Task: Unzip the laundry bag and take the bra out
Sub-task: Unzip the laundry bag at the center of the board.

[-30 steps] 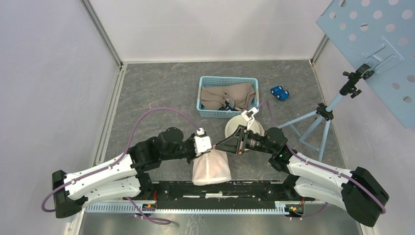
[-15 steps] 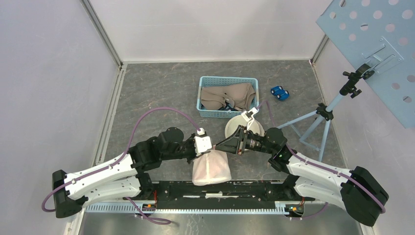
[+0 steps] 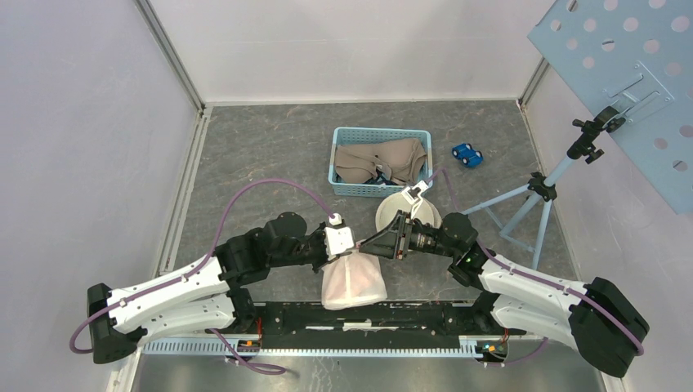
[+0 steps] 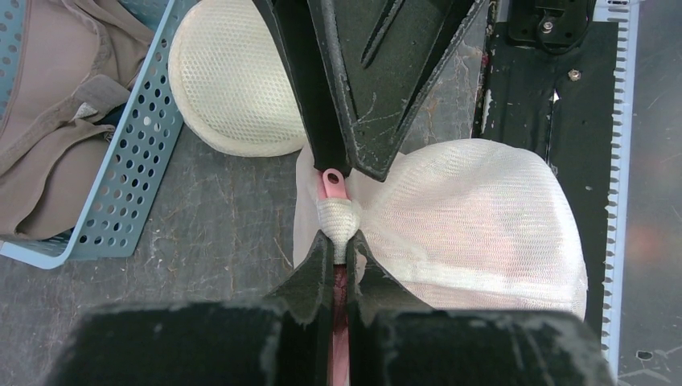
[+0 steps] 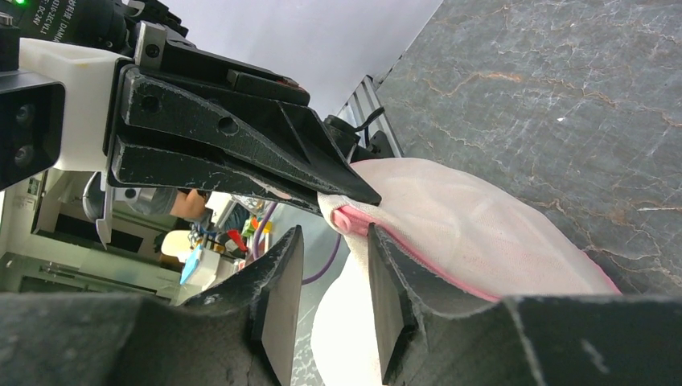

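Note:
The laundry bag is a white mesh pouch with a pink zipper, hanging just in front of the arm bases. My left gripper is shut on its bunched top corner, beside the pink zipper pull. My right gripper stands open just below that pull, its fingers either side of it and not touching. From above, both grippers meet tip to tip, left gripper and right gripper, over the bag. The zipper looks shut. The bra is hidden.
A blue basket with beige garments stands behind the bag. A round white mesh cup lies between basket and right arm. A small blue toy car and a light stand are at the right.
My right gripper's jaws have opened wider around the zipper pull and edged slightly toward the bag. The left gripper and the bag have not moved.

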`<state>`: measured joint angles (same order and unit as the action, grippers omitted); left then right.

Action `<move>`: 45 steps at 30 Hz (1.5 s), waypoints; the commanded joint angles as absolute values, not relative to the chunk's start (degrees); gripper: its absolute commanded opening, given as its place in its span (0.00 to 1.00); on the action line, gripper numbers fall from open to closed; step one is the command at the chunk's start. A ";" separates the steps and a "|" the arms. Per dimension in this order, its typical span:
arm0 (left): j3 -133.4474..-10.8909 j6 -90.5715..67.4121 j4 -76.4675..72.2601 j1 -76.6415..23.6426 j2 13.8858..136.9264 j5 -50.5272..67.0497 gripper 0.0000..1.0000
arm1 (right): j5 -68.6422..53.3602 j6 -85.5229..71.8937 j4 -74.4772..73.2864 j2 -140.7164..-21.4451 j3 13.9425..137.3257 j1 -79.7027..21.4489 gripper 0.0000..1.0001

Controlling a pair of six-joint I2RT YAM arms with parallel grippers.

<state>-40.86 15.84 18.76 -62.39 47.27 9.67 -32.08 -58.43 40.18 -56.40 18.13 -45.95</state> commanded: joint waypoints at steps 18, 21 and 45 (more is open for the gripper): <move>-43.36 16.33 14.80 -62.60 49.00 12.05 0.02 | -34.34 -59.18 44.82 -57.93 19.38 -46.15 0.32; -43.33 16.17 14.67 -62.61 48.95 11.84 0.02 | -34.37 -59.24 44.85 -58.14 19.52 -46.32 0.30; -42.63 15.23 13.61 -62.57 47.75 9.67 0.02 | -31.62 -55.74 40.15 -57.82 20.63 -46.58 0.00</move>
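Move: The pink zipper pull, sticking out of the white elastic loop, is right at the right hand's half-open fingertips, roughly 1 cm forward, 1 cm to the left and 1 cm below. From that hand, the laundry bag's body hangs some 7 cm back, 1 cm left and 9 cm lower; the round cream mesh bag lies about 6 cm forward and 14 cm right, on the table. From the left hand, the pull is about 3 cm right, 1 cm forward and 1 cm down. Down by about 1 cm and slightly to the right goes the left hand, still pinching the bag at the zipper's end and bringing the pull in towards the right fingertips. The right hand nearly stays put, easing about half a centimetre down and half a centimetre left, while its fingers narrow slowly, then snap fully shut on the pull beside the left fingertips. ##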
